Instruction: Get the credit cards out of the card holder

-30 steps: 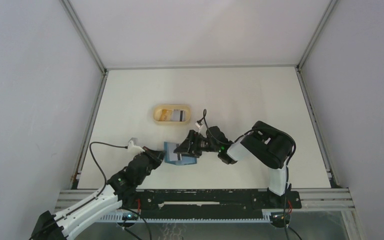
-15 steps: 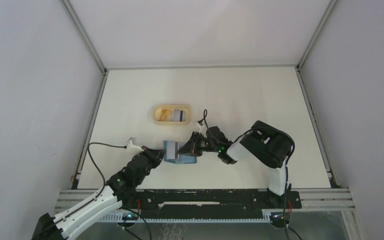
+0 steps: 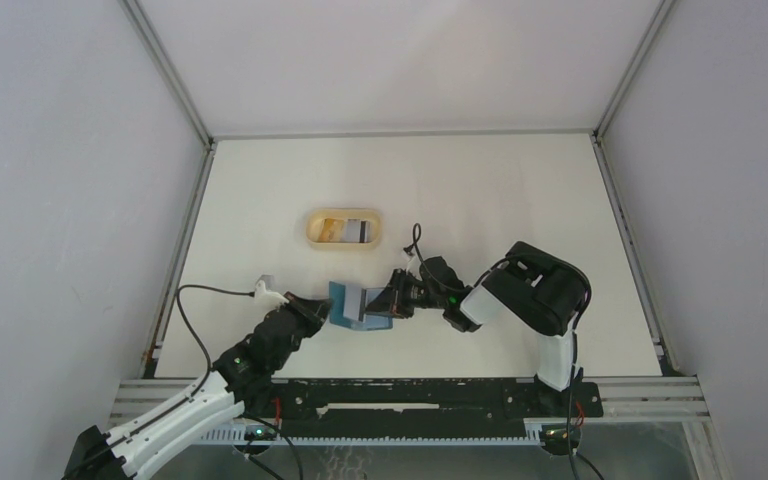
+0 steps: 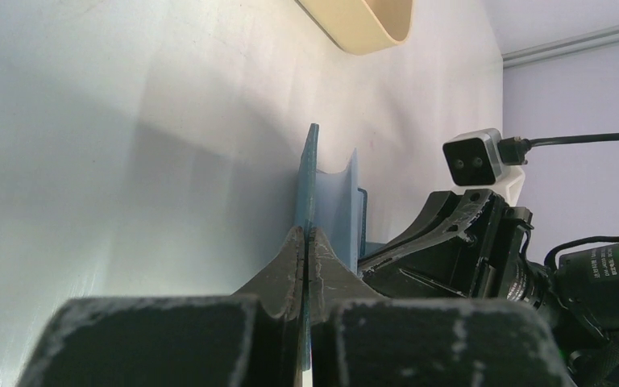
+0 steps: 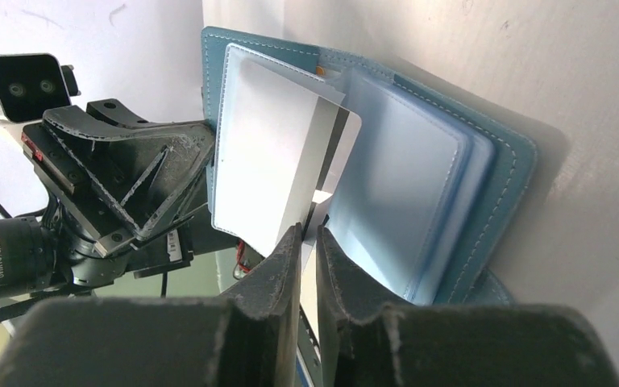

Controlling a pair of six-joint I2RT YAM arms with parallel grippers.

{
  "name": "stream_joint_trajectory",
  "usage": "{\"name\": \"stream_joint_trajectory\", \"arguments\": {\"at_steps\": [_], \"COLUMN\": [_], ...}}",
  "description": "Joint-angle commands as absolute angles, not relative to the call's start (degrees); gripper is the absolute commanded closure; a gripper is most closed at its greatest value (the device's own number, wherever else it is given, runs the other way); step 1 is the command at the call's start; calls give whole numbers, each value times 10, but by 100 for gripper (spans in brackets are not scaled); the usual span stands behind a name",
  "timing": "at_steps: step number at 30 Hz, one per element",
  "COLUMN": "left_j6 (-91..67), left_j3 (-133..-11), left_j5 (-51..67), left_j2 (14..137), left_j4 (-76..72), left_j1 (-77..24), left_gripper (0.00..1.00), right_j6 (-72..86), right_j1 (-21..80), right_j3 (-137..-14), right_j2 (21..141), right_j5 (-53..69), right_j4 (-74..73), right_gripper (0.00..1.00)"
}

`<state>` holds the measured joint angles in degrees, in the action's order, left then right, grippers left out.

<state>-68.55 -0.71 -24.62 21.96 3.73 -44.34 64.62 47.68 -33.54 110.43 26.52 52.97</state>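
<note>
The teal-blue card holder point(image 3: 344, 304) stands open on its edge between my two grippers. The left gripper point(image 3: 320, 309) is shut on its thin outer cover point(image 4: 311, 173), seen edge-on in the left wrist view between the left gripper's point(image 4: 306, 235) closed tips. In the right wrist view a white credit card point(image 5: 278, 153) sticks out of a pale inner pocket point(image 5: 407, 193) of the holder point(image 5: 506, 165). The right gripper point(image 5: 308, 230) is shut on the lower edge of that card. From above, the right gripper point(image 3: 388, 301) meets the holder's right side.
A tan oval dish point(image 3: 313, 231) holding a couple of cards point(image 3: 350, 229) sits just behind the holder; its end also shows in the left wrist view as the dish point(image 4: 371, 24). The right arm's body point(image 5: 121, 181) stands close beside the holder.
The right gripper has closed from wide open onto the white card and shifted slightly right. The holder now stands more open. The left gripper keeps its hold.
</note>
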Motion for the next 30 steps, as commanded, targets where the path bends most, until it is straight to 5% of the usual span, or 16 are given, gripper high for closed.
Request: {"name": "stream_joint_trajectory", "arguments": {"at_steps": [1, 5, 12, 15, 21, 30], "left_j6": [-683, -683, -683, -684, -684, -683], "left_j3": [83, 83, 83, 83, 83, 83], "left_j5": [-241, -241, -243, -243, -242, -243], "left_j2": [214, 213, 216, 217, 217, 218], "left_j4": [98, 98, 98, 98, 98, 95], "left_j1": [-444, -444, -444, -444, -444, -444], "left_gripper": [100, 100, 100, 100, 100, 100], "right_j6": [631, 636, 672, 707, 728, 614], "right_j1": [473, 472, 481, 487, 496, 531], "right_j3": [-332, -333, -367, -375, -375, -425], "right_j2": [1075, 1082, 1125, 1158, 1167, 1095], "right_j5": [272, 270, 274, 272, 242, 166], "right_j4": [553, 568, 592, 625, 604, 327], "right_gripper": [81, 70, 25, 14, 8, 2]}}
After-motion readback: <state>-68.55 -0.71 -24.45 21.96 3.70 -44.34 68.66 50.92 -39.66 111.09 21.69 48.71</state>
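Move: Just left of the right fingertips, the middle of the card still in its sleeve lies about 3 cm to their left, 2 cm ahead and a centimetre lower. The holder's right half is centred some 2 cm to their right, level front to back and 2 cm below. The tray stands about 17 cm ahead and 5 cm left, slightly lower. From the left hand, already pinching the holder's left edge, the card is about 5 cm right, 1 cm ahead, a little below. Opening from nearly shut to almost fully wide, the right fingers come off the card's exposed striped edge, and the hand shifts about 3 cm left, rising some 1.5 cm and edging slightly forward, until the spread fingers straddle the card. Its wrist rolls a few degrees and comes back. The left hand stays put, keeping its pinch on the holder's left edge. ##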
